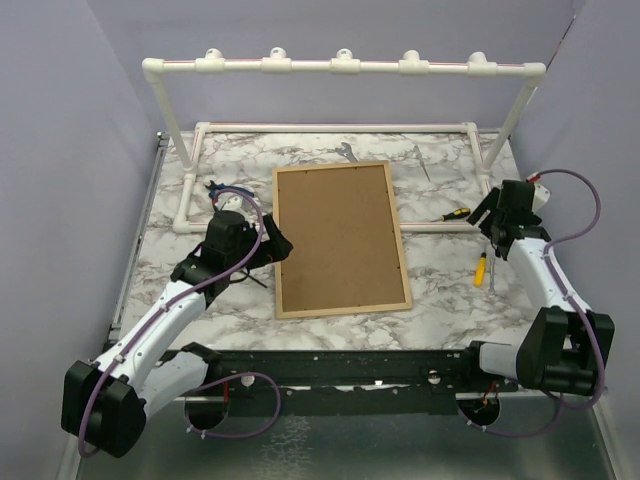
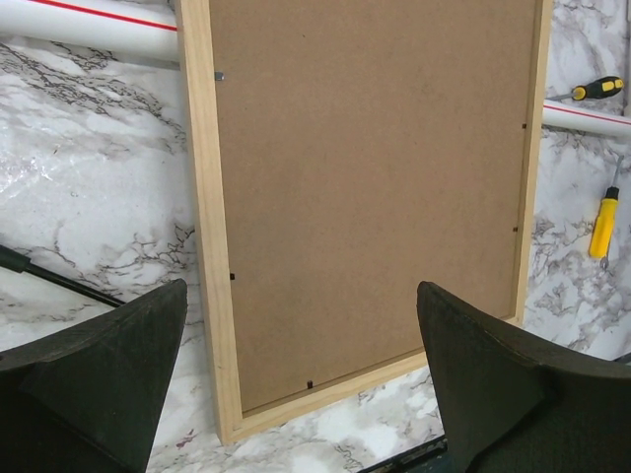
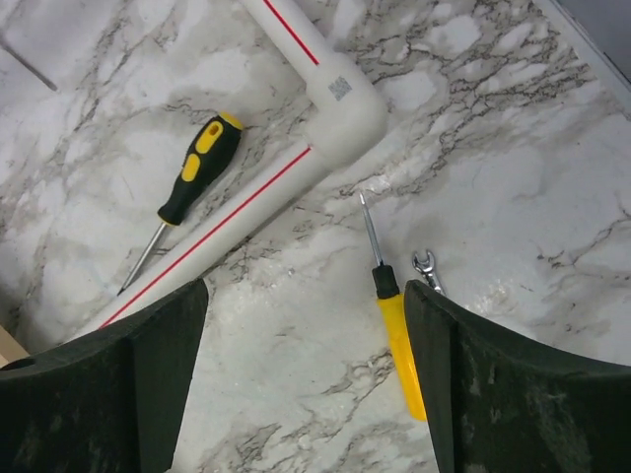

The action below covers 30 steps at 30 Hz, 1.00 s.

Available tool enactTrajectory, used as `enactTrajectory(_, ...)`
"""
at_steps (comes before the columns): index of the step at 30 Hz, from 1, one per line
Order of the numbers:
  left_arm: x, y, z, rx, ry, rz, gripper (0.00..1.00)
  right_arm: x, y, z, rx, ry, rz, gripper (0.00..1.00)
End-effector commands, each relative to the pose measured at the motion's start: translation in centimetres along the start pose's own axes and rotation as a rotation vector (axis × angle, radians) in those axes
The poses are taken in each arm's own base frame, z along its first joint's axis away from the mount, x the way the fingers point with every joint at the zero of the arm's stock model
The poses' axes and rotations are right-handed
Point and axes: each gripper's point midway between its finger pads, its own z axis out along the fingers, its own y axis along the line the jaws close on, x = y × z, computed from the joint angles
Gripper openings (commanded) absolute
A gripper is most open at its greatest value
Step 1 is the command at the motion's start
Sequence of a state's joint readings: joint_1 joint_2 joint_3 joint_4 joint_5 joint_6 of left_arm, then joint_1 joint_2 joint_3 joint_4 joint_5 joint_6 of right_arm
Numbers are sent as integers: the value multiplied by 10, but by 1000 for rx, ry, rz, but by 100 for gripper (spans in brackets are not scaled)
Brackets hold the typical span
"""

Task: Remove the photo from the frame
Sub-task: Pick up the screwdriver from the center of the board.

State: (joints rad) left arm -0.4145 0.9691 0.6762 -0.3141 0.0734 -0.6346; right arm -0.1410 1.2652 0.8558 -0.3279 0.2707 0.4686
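Note:
The frame lies face down in the middle of the marble table, its brown fibreboard back up inside the light-wood edging. The photo is hidden under that back. My left gripper hovers at the frame's left edge; in the left wrist view it stands open above the frame's near corner, with nothing between its fingers. My right gripper is off to the frame's right, apart from it, and is open over the yellow screwdriver.
A white PVC pipe rack spans the back, its base pipe running past the frame. Right of the frame lie a black-and-yellow screwdriver, a yellow screwdriver and a small wrench.

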Motion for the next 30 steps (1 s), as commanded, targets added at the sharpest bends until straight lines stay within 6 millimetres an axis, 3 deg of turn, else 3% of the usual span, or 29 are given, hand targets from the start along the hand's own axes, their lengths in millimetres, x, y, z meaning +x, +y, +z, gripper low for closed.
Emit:
enactTrajectory(1,-10,-1,0,-7,-38,3,99,42,-34,7,133,94,44,82)
enactTrajectory(9,-7,-1,-1,2,-30,2,99,90,-43,21,142,192,91,79)
enactTrajectory(18,-3,0,-1,3,-22,-2,99,116,-37,33,131,300,116,70)
enactTrajectory(22,-3,0,-1,3,-20,-2,99,125,-28,36,87,345,133,47)
enactTrajectory(24,-3,0,-1,3,-19,-5,99,124,-23,34,64,350,131,23)
enactTrajectory(27,-2,-2,-2,11,-13,-7,99,106,-13,24,2,314,100,12)
enactTrajectory(30,-1,-4,-2,18,-6,-10,99,87,12,1,-164,295,58,1)
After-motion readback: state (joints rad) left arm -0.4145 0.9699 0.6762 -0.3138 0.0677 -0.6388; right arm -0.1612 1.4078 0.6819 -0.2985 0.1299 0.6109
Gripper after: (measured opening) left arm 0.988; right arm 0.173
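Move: The yellow screwdriver lies about 11 cm below the open right hand, some 6 cm back and roughly 1 cm to its right. The small wrench is beside it, about 3 cm farther right and 2 cm nearer the base. The white pipe corner stands about 4 cm ahead and 3 cm right of the hand, and the black screwdriver some 7 cm ahead and 5 cm left. From the left hand, the yellow screwdriver is about 48 cm right, level with it, 13 cm down. Both right fingers pinch the yellow screwdriver by its handle, after the open hand has dropped about 11 cm onto it while drawing back 5 cm or so. Near the table the hand then drifts about 2 cm left and slightly forward as the fingers close; the wrist tips down some 15 degrees and rolls so that its left side rises. ##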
